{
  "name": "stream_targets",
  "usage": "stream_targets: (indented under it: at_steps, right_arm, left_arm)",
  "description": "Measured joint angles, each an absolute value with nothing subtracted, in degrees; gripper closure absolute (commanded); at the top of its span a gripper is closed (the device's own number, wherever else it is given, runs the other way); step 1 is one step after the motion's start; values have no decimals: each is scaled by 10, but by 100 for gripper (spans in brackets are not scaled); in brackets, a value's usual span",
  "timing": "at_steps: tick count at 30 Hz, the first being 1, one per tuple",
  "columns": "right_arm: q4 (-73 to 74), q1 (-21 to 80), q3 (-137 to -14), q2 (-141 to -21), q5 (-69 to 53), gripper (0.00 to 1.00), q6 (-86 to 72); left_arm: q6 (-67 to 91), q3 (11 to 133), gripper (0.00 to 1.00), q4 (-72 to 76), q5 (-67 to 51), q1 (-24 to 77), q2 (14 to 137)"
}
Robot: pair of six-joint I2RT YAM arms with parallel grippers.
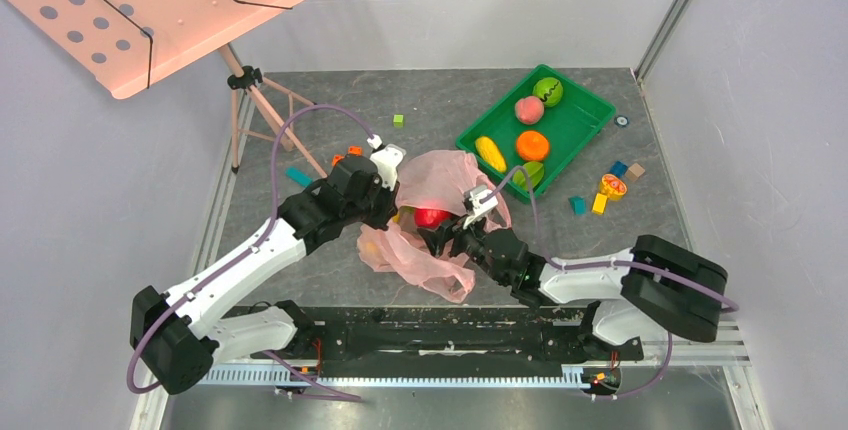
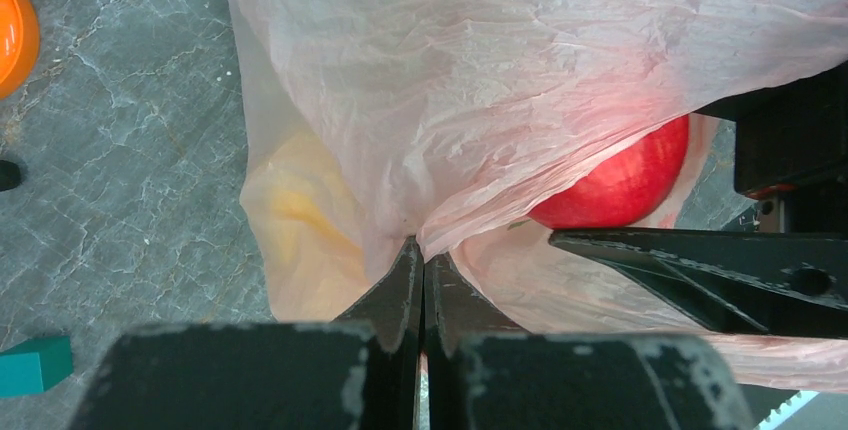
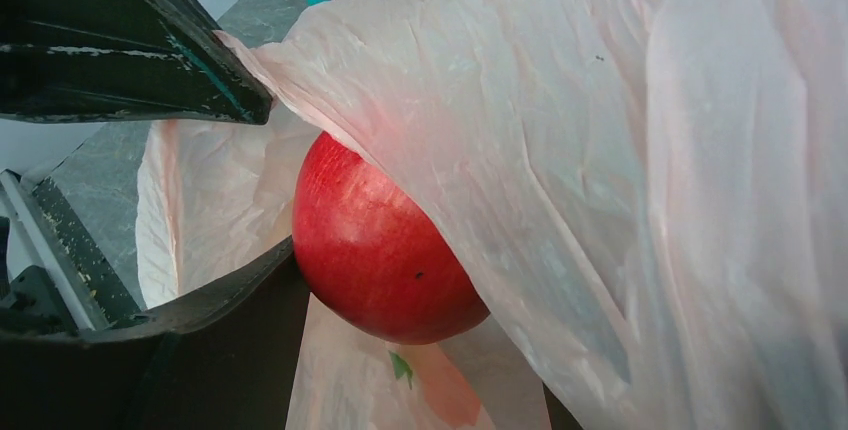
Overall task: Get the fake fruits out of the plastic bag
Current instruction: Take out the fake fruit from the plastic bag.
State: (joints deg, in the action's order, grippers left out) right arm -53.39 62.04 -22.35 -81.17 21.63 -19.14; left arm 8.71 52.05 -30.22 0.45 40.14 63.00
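Observation:
The pink plastic bag (image 1: 440,175) lies crumpled at the table's middle between both arms. My left gripper (image 1: 397,212) is shut on a fold of its rim (image 2: 422,255) and holds the film up, so the mouth gapes. A red apple (image 1: 431,217) sits in the opening (image 2: 625,180). My right gripper (image 1: 442,237) reaches into the mouth and closes round the apple (image 3: 380,250): one finger (image 3: 230,320) presses its left side, the other is mostly hidden under the bag film. A yellow fruit (image 2: 300,210) shows dimly through the plastic.
A green tray (image 1: 590,110) at the back right holds a green ball, a peach, an orange and other toy food. Small coloured blocks (image 1: 600,200) lie scattered near it. A pink perforated music stand (image 1: 150,10) on a tripod stands at the back left.

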Motion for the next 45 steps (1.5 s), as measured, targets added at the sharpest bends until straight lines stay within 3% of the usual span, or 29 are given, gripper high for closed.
stream_targets:
  at_steps: [23,34,45]
  right_arm:
    - [-250,621,-220,-550,120,28,-147]
    - [-87,596,-350,-540,103,30,-128]
    - [1,484,-472,-590,55,32,-117]
  left_arm:
    - [108,497,96,-270,13,401,622]
    - [109,497,98,-268,14,401,625]
    - [109,497,98,-264,23,401,626]
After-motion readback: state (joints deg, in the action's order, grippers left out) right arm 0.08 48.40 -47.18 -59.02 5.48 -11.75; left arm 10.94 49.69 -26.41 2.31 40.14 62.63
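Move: The right gripper already grips the red fruit in the bag's mouth. The green tray it is bound for is centred some 23 cm ahead and 24 cm to the right, about 12 cm lower. The corn in the tray lies roughly 19 cm ahead and 13 cm right of the right gripper; the bag's middle is about 4 cm ahead, straight in line and 9 cm below. From the left gripper, the tray is around 23 cm ahead, 32 cm right and 15 cm down. Keep the right gripper's hold on the red fruit and draw it out of the bag: first back about 5 cm, slightly right and up, then lift steeply while swinging forward, ending some 12 cm higher and 5 cm to the right. Roll the wrist about 10 degrees, left side down. Hold the left gripper still, pinching the bag's rim. ##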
